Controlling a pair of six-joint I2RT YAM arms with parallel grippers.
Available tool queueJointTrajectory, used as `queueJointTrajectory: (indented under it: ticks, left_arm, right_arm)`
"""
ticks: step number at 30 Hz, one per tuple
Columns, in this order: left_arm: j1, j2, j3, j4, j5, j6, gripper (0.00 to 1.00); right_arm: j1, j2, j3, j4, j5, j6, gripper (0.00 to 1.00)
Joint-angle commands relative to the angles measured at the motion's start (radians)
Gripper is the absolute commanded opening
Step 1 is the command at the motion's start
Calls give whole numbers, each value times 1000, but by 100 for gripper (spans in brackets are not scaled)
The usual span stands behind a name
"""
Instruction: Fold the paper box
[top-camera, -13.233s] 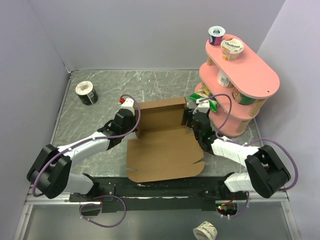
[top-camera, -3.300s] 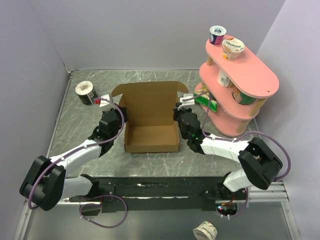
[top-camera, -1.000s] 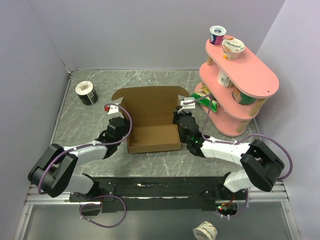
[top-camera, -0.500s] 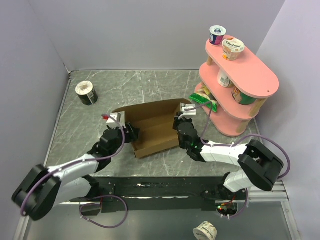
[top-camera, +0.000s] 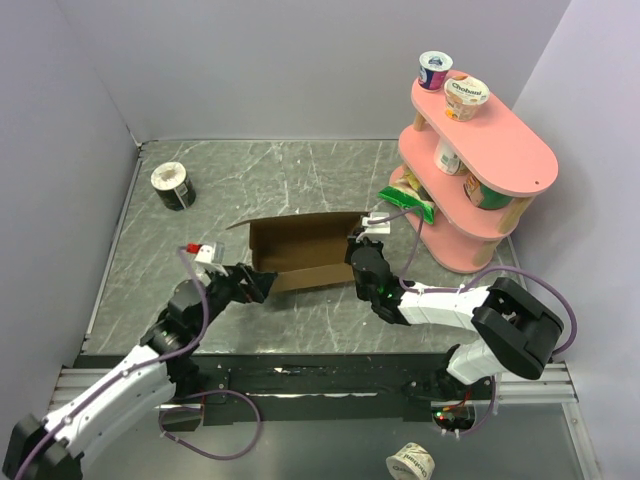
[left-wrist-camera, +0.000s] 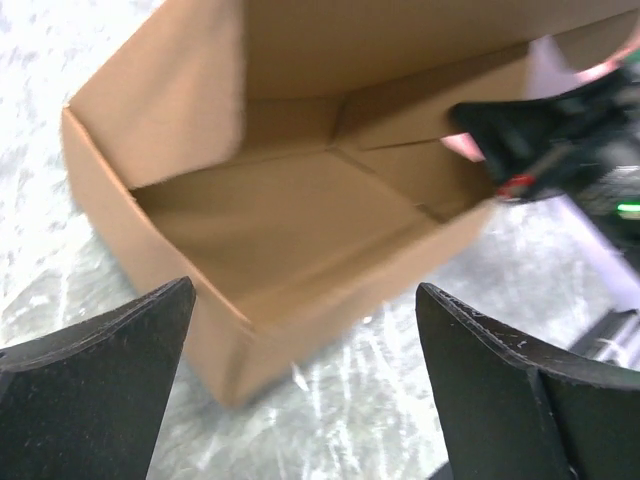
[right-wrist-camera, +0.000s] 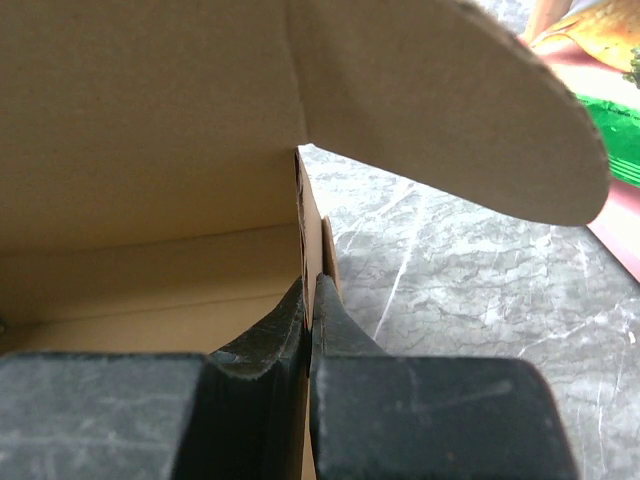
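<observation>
The paper box (top-camera: 300, 250) is a brown cardboard mailer, formed into a shallow box and tipped so its open side faces the near edge. My left gripper (top-camera: 258, 284) is open and empty, just off the box's near left corner. In the left wrist view the box (left-wrist-camera: 300, 190) fills the space ahead of the open gripper (left-wrist-camera: 300, 400). My right gripper (top-camera: 353, 262) is shut on the box's right side wall. The right wrist view shows the gripper (right-wrist-camera: 312, 300) clamping that wall (right-wrist-camera: 310, 220), with the rounded lid flap (right-wrist-camera: 450, 110) above.
A pink tiered shelf (top-camera: 480, 170) with yogurt cups (top-camera: 465, 98) stands at the right. A green packet (top-camera: 405, 205) lies on its lowest tier close to the right wrist. A black and white cup (top-camera: 172, 185) sits at the far left.
The box has tipped and its lid has come lower. My left gripper has let go and pulled back toward the near left. My right gripper stays clamped on the right wall.
</observation>
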Motion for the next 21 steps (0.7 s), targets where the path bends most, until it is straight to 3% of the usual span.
queueJointTrajectory:
  ticks: [1, 3, 5, 8, 12, 14, 15, 18, 21]
  left_arm:
    - [-4, -145, 43, -100, 48, 22, 99]
    - [-4, -211, 89, -140, 46, 17, 99]
    - [-4, -231, 133, -179, -50, 46, 99]
    - [-4, -202, 248, -285, -125, 107, 98]
    - [-4, -139, 376, -289, -163, 166, 97]
    - [-4, -90, 413, -258, -100, 248, 99]
    - [-4, -64, 454, -247, 17, 284, 99]
    - [-4, 106, 579, -319, 176, 390, 99]
    - [-5, 296, 691, -405, 167, 417, 97]
  right_arm:
    - [0, 9, -33, -118, 23, 32, 0]
    - [0, 4, -32, -127, 25, 34, 0]
    - [0, 1, -30, -130, 22, 37, 0]
    - [-1, 2, -21, -141, 14, 37, 0]
    - [-1, 4, -4, -166, 8, 36, 0]
    - [0, 4, 3, -173, 3, 36, 0]
    - [-3, 2, 7, -176, 2, 36, 0]
    - [-1, 1, 11, -187, -4, 31, 0]
    - [-1, 5, 16, -184, -12, 26, 0]
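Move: The lid panel, unheld at its left end, has its middle about 14 cm ahead of the open left hand, 9 cm to its right and 3 cm higher; the lid's left wing stands some 12 cm ahead and 4 cm left. The box's near-left corner is about 5 cm ahead, 2 cm right and 5 cm below. From the right hand, already gripping the right side wall, the lid's middle is roughly 4 cm ahead, 10 cm left and 3 cm up. The box's right side wall stays pinched in the right fingers while that hand sinks about 2 cm. The left hand, clear of the box and still wide open, climbs some 17 cm to well above the lid, its fingers tipping up by roughly 15 degrees; it swings about 3 cm left on the way, then comes back right. ##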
